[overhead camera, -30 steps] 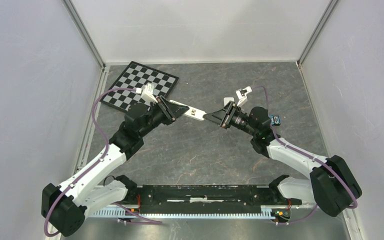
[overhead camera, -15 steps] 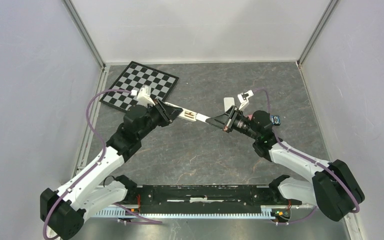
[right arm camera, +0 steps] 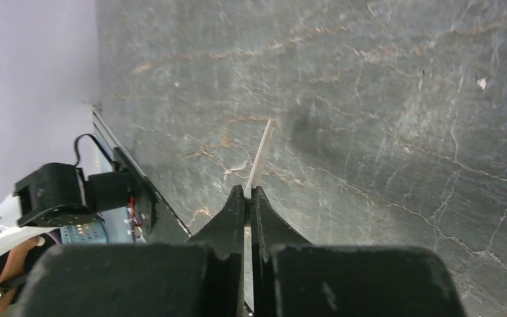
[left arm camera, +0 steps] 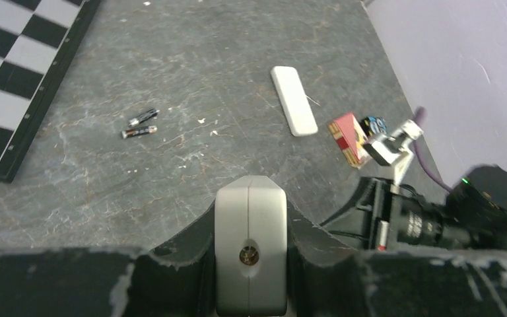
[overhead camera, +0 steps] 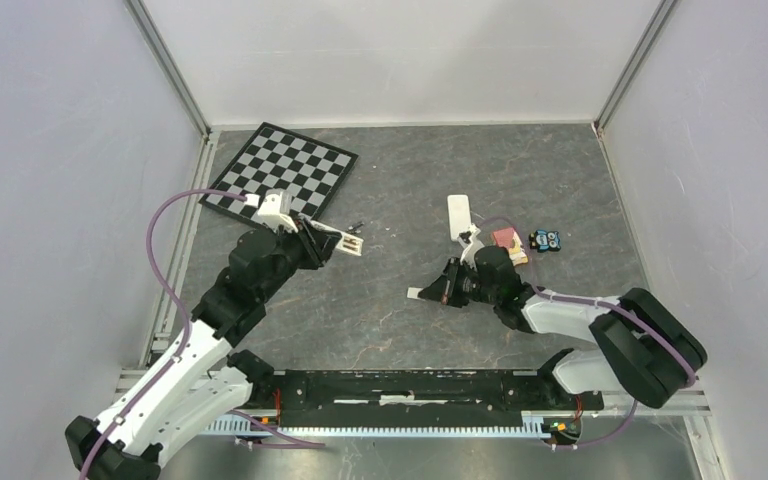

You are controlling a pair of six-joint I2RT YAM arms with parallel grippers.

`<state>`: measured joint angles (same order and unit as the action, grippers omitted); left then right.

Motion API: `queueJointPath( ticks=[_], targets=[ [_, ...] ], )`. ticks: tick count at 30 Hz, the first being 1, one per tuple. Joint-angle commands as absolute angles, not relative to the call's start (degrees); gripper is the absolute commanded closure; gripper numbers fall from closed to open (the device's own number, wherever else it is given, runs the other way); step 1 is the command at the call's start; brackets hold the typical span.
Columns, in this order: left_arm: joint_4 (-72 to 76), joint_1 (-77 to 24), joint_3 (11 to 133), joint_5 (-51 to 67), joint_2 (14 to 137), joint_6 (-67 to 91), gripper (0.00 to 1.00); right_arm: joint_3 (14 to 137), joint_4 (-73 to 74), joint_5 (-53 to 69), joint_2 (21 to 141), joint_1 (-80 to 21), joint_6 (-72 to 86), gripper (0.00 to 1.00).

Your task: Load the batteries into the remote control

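My left gripper (overhead camera: 322, 243) is shut on the white remote control (overhead camera: 348, 243), held above the table. In the left wrist view the remote's end (left arm camera: 251, 247) fills the gap between the fingers of the left gripper (left arm camera: 251, 214). Two small dark batteries (left arm camera: 140, 125) lie side by side on the stone table, just beyond the remote (overhead camera: 357, 225). My right gripper (overhead camera: 440, 290) sits low over the table, shut on a thin white cover plate (overhead camera: 415, 293). The right wrist view shows that plate (right arm camera: 259, 155) edge-on, sticking out past the right gripper (right arm camera: 249, 193).
A chessboard (overhead camera: 282, 172) lies at the back left. A long white bar (overhead camera: 458, 215), a red box (overhead camera: 508, 244) and a small blue toy (overhead camera: 546, 240) sit at right of centre, close behind the right arm. Walls enclose three sides.
The arms drew apart. The left one pulled back left with the remote. The right gripper closed on the thin plate and dropped low toward the near side. The batteries have come into view.
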<state>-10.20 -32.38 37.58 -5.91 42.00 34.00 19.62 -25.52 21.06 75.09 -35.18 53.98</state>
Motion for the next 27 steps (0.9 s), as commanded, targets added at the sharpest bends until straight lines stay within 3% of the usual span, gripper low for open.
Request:
queueJointPath(
  ticks=[1,4,7,9,12,16,20,27],
  targets=[
    [-7.0,-32.34,37.64,5.62,38.92,22.86,0.98,19.22,-26.67,18.74,78.37,-36.33,51.11,1.0],
    [-8.09,-32.35,38.33,9.88,38.06,20.59,0.98,19.56,-23.32,17.53,79.69,-36.39,49.04,0.96],
    [-8.59,-32.34,38.5,12.69,37.1,18.59,0.98,20.33,-19.0,15.41,78.67,-36.43,46.73,0.67],
    [-8.61,-32.34,38.73,14.34,36.51,17.74,0.98,21.56,-15.76,13.33,76.88,-36.46,44.3,0.42],
    [-9.24,-32.34,39.63,18.27,36.72,16.67,0.98,24.36,-12.4,11.43,73.49,-36.39,39.37,0.23],
    [-10.99,-32.35,41.57,25.01,37.57,15.59,0.98,29.17,-15.45,19.81,67.82,-36.39,30.15,0.17],
    [-12.41,-32.35,43.38,31.84,38.14,14.6,0.98,31.18,-29.92,43.2,63.57,-36.75,26.69,0.13],
    [-13.41,-32.39,44.95,44.32,39.16,11.77,0.98,37.74,-29.09,53.29,63.97,-39.73,22.34,0.08]
  ],
)
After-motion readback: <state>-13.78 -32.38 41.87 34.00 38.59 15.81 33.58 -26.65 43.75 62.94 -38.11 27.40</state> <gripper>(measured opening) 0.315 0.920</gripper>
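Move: The battery cover, already pinched in the right hand, goes to a bare table spot about 1 cm left of that hand and 6 cm below; another white remote lies on the table some 19 cm ahead and 7 cm right of it. The open remote's battery end is about 4 cm ahead, 15 cm left and 15 cm above. From the left hand, which holds that remote, the cover's spot is roughly 4 cm back, 16 cm right and 22 cm down; two loose batteries lie 12 cm ahead and 2 cm right, on the table. The battery cover is lowered about 4 cm to the table and let go as the right fingers spread wide; the emptied hand then climbs some 20 cm, drifting left and slightly back towards the open remote, its fingers tipping up and turning counter-clockwise. The left hand keeps hold of the remote and brings it back and right, rising a little, while swinging some 45 degrees clockwise. ##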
